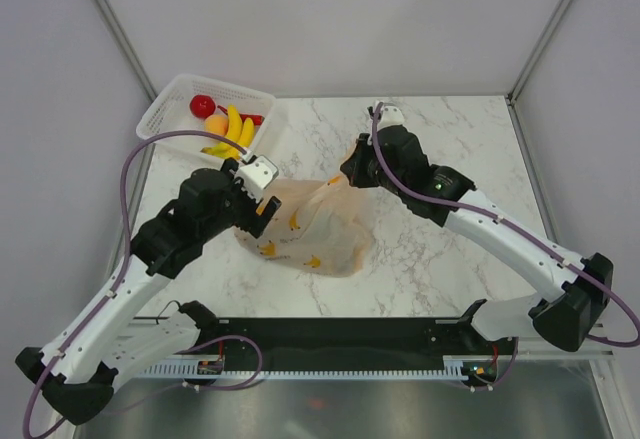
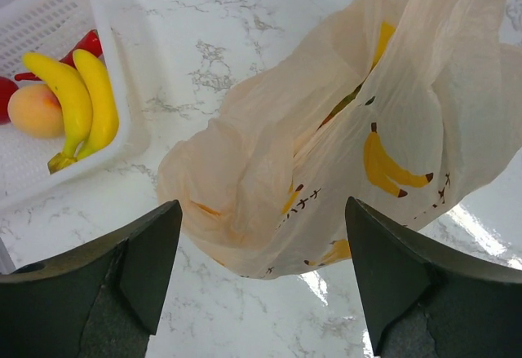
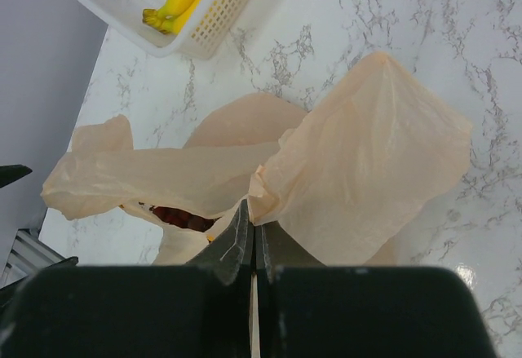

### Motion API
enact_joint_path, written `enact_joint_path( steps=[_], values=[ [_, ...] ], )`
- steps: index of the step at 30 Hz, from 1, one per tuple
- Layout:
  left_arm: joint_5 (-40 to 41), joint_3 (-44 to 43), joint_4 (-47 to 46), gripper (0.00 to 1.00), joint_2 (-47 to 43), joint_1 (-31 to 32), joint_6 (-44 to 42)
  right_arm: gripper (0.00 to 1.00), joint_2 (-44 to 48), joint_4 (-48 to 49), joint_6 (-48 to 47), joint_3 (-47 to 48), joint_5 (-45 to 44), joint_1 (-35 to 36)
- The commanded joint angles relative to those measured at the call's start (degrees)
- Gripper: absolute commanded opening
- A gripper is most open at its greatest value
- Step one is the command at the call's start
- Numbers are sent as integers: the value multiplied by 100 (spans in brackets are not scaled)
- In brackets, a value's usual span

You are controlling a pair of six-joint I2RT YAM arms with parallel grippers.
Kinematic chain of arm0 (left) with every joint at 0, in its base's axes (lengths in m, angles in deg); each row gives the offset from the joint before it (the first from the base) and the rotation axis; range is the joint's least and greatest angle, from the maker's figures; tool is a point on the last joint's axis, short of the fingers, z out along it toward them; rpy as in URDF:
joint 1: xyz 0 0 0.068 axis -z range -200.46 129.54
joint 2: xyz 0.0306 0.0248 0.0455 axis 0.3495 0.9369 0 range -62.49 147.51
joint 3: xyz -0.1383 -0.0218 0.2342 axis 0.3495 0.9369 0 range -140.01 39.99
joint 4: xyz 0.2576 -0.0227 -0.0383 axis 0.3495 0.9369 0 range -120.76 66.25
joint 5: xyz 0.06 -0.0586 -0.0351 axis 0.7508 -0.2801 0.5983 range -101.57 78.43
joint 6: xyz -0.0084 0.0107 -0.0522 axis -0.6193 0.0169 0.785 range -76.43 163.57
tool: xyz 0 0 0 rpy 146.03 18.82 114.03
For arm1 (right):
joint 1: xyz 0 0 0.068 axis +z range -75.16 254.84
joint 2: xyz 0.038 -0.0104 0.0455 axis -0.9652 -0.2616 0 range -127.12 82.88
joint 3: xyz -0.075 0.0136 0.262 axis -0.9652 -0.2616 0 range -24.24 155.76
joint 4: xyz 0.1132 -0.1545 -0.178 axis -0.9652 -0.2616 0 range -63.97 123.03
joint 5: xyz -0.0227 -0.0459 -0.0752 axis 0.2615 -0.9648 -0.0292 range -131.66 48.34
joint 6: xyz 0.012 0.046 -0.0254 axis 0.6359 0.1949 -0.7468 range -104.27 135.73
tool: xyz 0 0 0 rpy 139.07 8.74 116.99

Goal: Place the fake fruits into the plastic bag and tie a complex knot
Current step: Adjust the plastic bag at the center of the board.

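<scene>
The peach plastic bag (image 1: 312,227) with banana prints lies slumped mid-table, its mouth lifted toward the right. My right gripper (image 1: 352,171) is shut on a fold of the bag's top edge (image 3: 269,180). Dark fruit (image 3: 174,217) shows inside the bag's mouth. My left gripper (image 2: 263,205) stands open just short of the bag's (image 2: 326,146) left end, with nothing between its fingers. Yellow bananas (image 1: 236,129), a red apple (image 1: 202,106), a peach (image 1: 215,124) and a red chili (image 2: 86,44) lie in the basket. No knot is in view.
The white lattice basket (image 1: 172,97) stands at the table's back left corner, close to my left arm. Grey walls close in the table at the back and both sides. Bare marble (image 1: 450,129) lies to the right of the bag.
</scene>
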Motion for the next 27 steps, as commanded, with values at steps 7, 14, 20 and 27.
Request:
enact_joint_path(
  steps=[7, 14, 20, 27],
  values=[
    [12, 354, 30, 84, -150, -15, -1019, 0, 310, 134, -165, 45, 123, -59],
    [284, 48, -225, 52, 990, -76, -1037, 0, 529, 133, -130, -16, 167, -59],
    [398, -822, -32, 2, 1609, -322, -352, 0, 837, -15, -165, -87, 10, -68],
    [121, -1824, 477, 2, 1257, -322, 1842, 0, 1145, -683, -595, 202, 191, -638]
  ],
)
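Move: The plastic bag's free left rim is about 5 cm ahead of the open left hand, straight in line with it, and 7 cm lower. The bag's fruit-filled body lies some 9 cm to that hand's right, 2 cm back and 17 cm below, and the fruit basket about 24 cm ahead, 17 cm left and 21 cm down. From the right hand, already pinching the other side of the mouth, the free rim is some 15 cm left, 2 cm back and 8 cm lower. Down and then forward goes the left hand, dipping about 6 cm and rolling its left side up a little as its wide-open fingers shut on the bag's near-left rim; it then rises some 7 cm with the rim pinched, undoing the roll. The right hand keeps its pinch on the other side of the mouth, rising and drawing off to the right, about 4 cm each way. ##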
